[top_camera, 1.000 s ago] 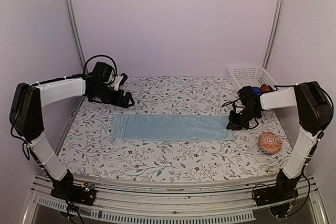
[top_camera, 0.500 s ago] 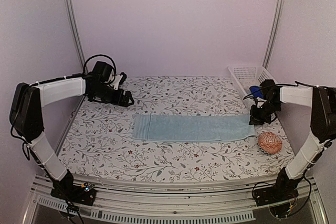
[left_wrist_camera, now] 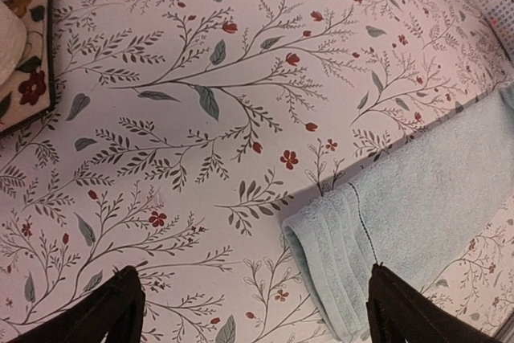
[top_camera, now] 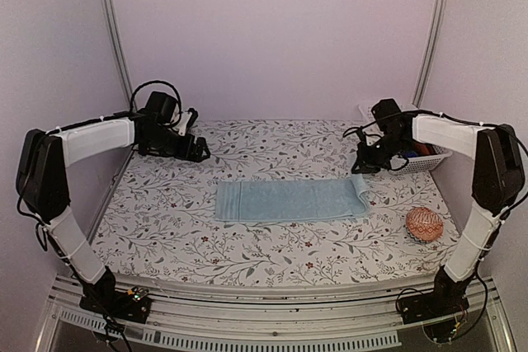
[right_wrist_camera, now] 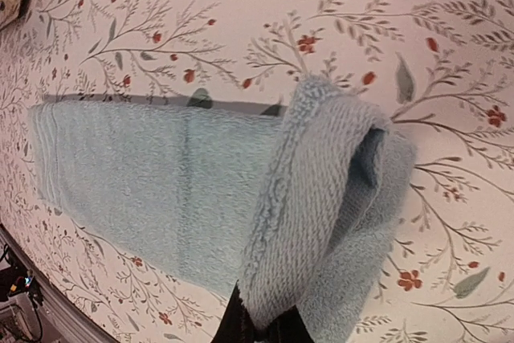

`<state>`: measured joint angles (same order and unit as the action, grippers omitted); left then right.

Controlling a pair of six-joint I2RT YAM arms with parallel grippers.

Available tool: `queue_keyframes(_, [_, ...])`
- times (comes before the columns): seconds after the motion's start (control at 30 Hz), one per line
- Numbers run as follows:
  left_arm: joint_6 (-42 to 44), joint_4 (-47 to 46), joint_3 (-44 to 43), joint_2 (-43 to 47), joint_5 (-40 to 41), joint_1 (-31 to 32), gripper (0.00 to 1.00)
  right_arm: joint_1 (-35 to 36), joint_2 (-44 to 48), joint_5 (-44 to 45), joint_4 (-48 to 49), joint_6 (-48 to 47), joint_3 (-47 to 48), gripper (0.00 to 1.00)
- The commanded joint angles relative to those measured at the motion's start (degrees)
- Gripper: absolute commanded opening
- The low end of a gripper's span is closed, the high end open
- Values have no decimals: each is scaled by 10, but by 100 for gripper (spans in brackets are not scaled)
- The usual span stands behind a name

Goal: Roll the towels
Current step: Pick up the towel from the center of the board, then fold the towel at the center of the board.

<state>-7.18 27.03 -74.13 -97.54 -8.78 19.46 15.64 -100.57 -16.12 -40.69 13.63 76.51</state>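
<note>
A pale light blue towel [top_camera: 289,201] lies as a long folded strip across the middle of the floral table. My right gripper [top_camera: 360,167] is shut on its right end and holds that end lifted and curled over the strip. In the right wrist view the raised end [right_wrist_camera: 337,190] hangs from my right gripper [right_wrist_camera: 269,331], with the flat part of the towel [right_wrist_camera: 144,174] stretching away to the left. My left gripper [top_camera: 200,152] hovers open at the back left, apart from the towel. In its view the towel's left end [left_wrist_camera: 401,222] lies by the right finger of my left gripper [left_wrist_camera: 255,311].
An orange-pink patterned ball [top_camera: 424,224] sits near the table's front right. A white mesh basket [top_camera: 388,113] stands at the back right, partly hidden behind my right arm, with something blue and something dark red in it. Walls close in left, right and behind.
The right gripper dragged the towel to the right, then swung back and left, lifting the towel's right end over the strip. The left arm has barely moved.
</note>
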Motion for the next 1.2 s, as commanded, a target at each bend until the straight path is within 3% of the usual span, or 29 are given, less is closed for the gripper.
queue_keyframes(0.0, [-8,5,-12,-10,16,2,97,65,-51,-66,-13,19,72,2])
queue_keyframes(0.53, [-27,18,-56,-33,28,-3,97,208,-220,-127,-37,28,310,2])
queue_keyframes(1.17, [-27,20,-49,-33,45,-3,97,257,-298,-149,-43,36,419,2])
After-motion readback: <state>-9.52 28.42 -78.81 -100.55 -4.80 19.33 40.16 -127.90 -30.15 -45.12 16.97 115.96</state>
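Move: The right hand, some 10 cm above the table, still holds the towel's raised right end. The towel's flat left end lies about 41 cm to its left and 5 cm back. The white basket stands about 17 cm ahead and 18 cm to its right; the red patterned bowl is roughly 13 cm back and 21 cm right. From the idle left hand, the towel's left end is about 8 cm back, 7 cm right and 13 cm below. Keeping the towel's right end pinched in its shut fingers, the right hand carries it about 26 cm to the left, over the towel's flat part towards its left end, quickly at first and then easing off, with a slight rise of some 3 cm. On the way the wrist turns about 30 degrees counter-clockwise and rolls a little, its left side rising. ##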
